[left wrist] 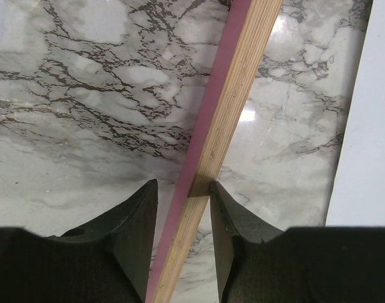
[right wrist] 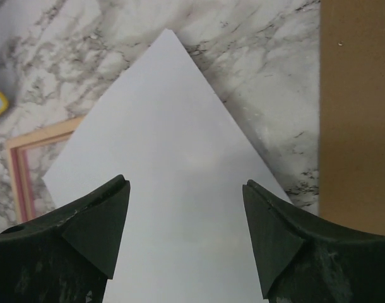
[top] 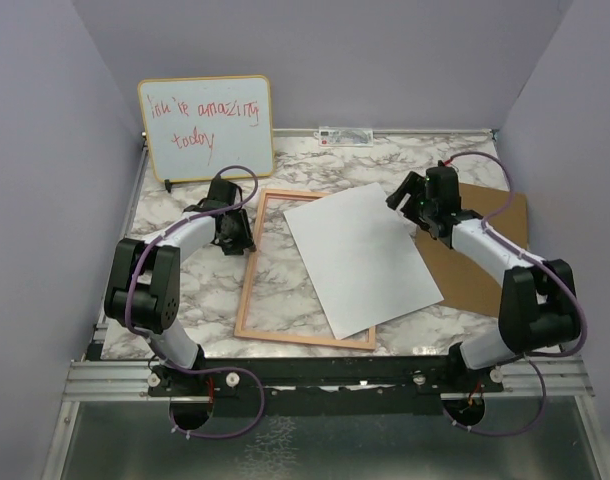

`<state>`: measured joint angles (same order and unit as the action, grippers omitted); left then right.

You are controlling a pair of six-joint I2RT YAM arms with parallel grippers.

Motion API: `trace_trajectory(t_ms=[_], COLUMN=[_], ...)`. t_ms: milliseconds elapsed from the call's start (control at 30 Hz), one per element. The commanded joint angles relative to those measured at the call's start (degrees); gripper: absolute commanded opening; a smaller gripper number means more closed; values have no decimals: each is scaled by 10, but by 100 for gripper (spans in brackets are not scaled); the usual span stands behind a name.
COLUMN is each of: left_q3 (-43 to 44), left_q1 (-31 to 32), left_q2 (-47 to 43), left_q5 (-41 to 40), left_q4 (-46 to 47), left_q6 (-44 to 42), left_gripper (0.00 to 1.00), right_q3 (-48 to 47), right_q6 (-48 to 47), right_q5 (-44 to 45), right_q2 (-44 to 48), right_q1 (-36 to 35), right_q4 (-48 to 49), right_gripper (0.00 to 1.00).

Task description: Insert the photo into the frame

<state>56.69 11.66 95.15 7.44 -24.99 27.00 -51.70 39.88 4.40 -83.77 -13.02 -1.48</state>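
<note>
The frame [top: 247,270], thin light wood with a pinkish edge, lies flat in the middle of the table. The photo [top: 360,260] lies white side up, skewed across the frame's right half and overhanging its right border. My left gripper [top: 237,238] straddles the frame's left border [left wrist: 230,95]. In the left wrist view the gripper [left wrist: 183,186] has its right finger against the wood and its left finger a little apart from the pink edge. My right gripper [top: 413,215] hovers open over the photo's upper right edge. The right wrist view shows only white paper [right wrist: 173,145] between the fingers of that gripper [right wrist: 186,186].
The brown backing board [top: 485,250] lies at the right, partly under the right arm, and shows in the right wrist view [right wrist: 356,113]. A yellow-edged whiteboard [top: 205,125] with red writing leans at the back left. A small white strip [top: 345,134] lies at the back edge.
</note>
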Motion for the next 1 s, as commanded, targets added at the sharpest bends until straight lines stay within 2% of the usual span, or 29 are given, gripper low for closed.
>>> trace_trajectory(t_ms=[0, 333, 633, 833, 967], left_q3=[-16, -12, -17, -10, 1], left_q1=[-8, -11, -14, -15, -15], left_q2=[20, 19, 24, 33, 41], left_q5=[-8, 4, 23, 44, 53], left_q4=[-1, -1, -1, -1, -1], left_q6=[-6, -9, -10, -1, 6], left_gripper=[40, 45, 43, 42, 40], right_q3=[-55, -178, -238, -220, -183], right_q6=[-134, -237, -311, -350, -352], right_q5=[-138, -327, -462, -528, -559], right_q2=[-57, -226, -320, -339, -304], right_q1=[40, 122, 140, 144, 146], right_q4=[-49, -119, -194, -218, -221], right_gripper=[80, 81, 81, 80, 75])
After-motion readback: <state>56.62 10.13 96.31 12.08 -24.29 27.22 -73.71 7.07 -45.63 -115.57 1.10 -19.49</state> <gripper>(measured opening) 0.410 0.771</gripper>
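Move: Just under the right hand, some 11 cm down and about 1 cm to its left, runs the far part of the photo's right edge; the photo's middle is about 9 cm back and 8 cm left. The frame's middle lies some 12 cm back and 19 cm left of the right hand, the brown backing board about 8 cm back and 16 cm right. From the left hand the photo's middle is roughly 25 cm right, 2 cm back. Sinking some 9 cm towards the photo's right edge with its fingers kept wide open, the right hand first swings about 4 cm forward and a little right, then draws back and left, turning around 40 degrees counter-clockwise until the fingers straddle the edge near the far corner. The left hand stays put, its fingers still about the frame's left bar. ##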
